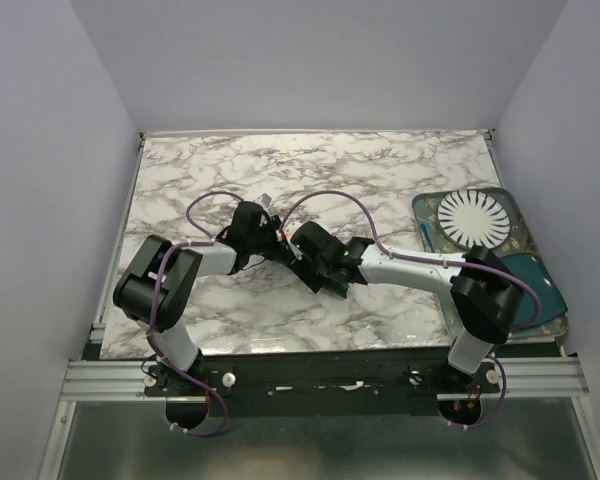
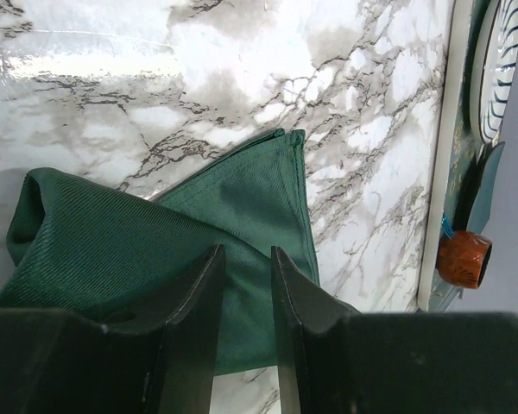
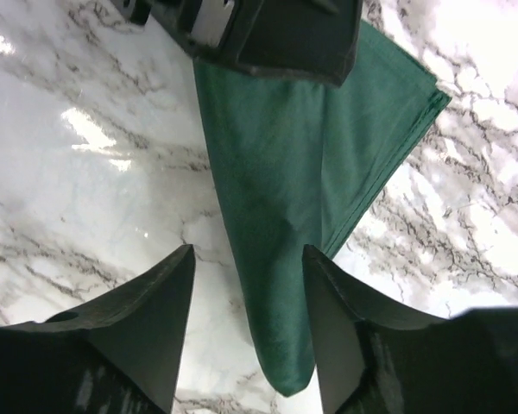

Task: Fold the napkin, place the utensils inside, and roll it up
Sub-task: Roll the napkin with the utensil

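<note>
The dark green napkin [image 2: 233, 198] lies folded and bunched on the marble table [image 1: 380, 170]. My left gripper [image 2: 248, 252] is part open over a fold of it, with cloth showing between the narrow-set fingers. From the right wrist view the left gripper [image 3: 268, 34] sits on the napkin's [image 3: 276, 155] far end, and the cloth tapers to a rounded tip. That tip lies between the spread fingers of my right gripper [image 3: 249, 250], which is open and touches nothing. From above, both grippers [image 1: 280, 245] [image 1: 300, 258] meet mid-table and cover the napkin. A blue utensil is in view at the tray's left side.
A tray [image 1: 420, 205] at the right edge carries a white ribbed plate [image 1: 477, 218] and a thin blue utensil [image 1: 425, 235]. A teal oval dish [image 1: 535, 285] lies nearer the front, under the right arm. A small orange-brown cup sits in the tray.
</note>
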Robot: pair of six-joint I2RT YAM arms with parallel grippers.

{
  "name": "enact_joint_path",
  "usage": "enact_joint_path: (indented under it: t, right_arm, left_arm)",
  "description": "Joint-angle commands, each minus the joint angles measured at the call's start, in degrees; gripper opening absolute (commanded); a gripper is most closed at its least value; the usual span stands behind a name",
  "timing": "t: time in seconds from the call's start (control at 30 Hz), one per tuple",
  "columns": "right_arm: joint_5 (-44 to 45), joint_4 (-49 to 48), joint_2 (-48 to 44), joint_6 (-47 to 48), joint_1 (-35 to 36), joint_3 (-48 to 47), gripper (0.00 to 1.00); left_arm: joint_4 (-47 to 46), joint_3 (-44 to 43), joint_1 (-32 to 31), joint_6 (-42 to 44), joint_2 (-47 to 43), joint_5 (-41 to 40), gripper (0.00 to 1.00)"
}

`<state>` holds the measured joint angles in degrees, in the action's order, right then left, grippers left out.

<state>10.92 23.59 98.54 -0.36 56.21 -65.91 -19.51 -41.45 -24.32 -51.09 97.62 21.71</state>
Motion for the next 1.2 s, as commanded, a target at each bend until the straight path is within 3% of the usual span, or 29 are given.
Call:
enact_joint_path:
  t: [0.0, 0.1, 0.53, 0.77, 0.97, 1.17]
  right_arm:
    - [3.23, -3.91, 2.7, 0.62, 0.4, 0.26, 0.6]
    - [2.45, -4.34, 4.54, 1.32, 0.4, -0.62, 0.66]
    - [6.04, -6.54, 10.0, 3.17, 0.4, -0.54, 0.64]
    - [6.58, -6.19, 10.8, 1.42, -1.36, -0.54, 0.44]
    - [-10.63, -2.42, 10.7, -2.71, -5.4, -3.34, 0.38]
    - [-37.42, 0.84, 13.42, -9.38, -13.91, -7.47, 0.36]
  left_arm:
    - [0.96, 0.23, 0.5, 0.38, 1.69, -0.18, 0.37]
    - [0.88, 0.23, 0.5, 0.38, 1.78, -0.01, 0.37]
    - [1.84, -0.65, 0.59, 0.82, 1.96, 0.87, 0.37]
    - [3.16, -2.14, 3.74, 0.99, -1.03, 4.65, 0.39]
    - [14.22, -7.85, 7.09, 7.48, -8.76, 0.71, 0.4]
    - [18.63, -9.26, 7.0, 9.17, -13.25, -1.5, 0.4]
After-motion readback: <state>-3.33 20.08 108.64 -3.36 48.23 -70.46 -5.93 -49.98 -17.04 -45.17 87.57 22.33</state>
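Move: The partly rolled napkin's middle lies about 4 cm ahead of the right gripper, 4 cm to its left and 5 cm below. The roll's near end is some 4 cm right of that gripper and 2 cm back; the tray's middle is far off, roughly 38 cm right and 4 cm ahead. From the left gripper, low over the roll's far part, the napkin's middle is about 3 cm back, 4 cm right and 2 cm below. Lower the open right gripper about 4 cm over the roll, ease it some 3 cm forward and pinch the roll between its fingers, then begin tipping the wrist so the fingertips swing back towards the base. Keep the left gripper still on the far part until the right has nearly closed, then lift it clear, about 8 cm up and some 4 cm each left and forward. ##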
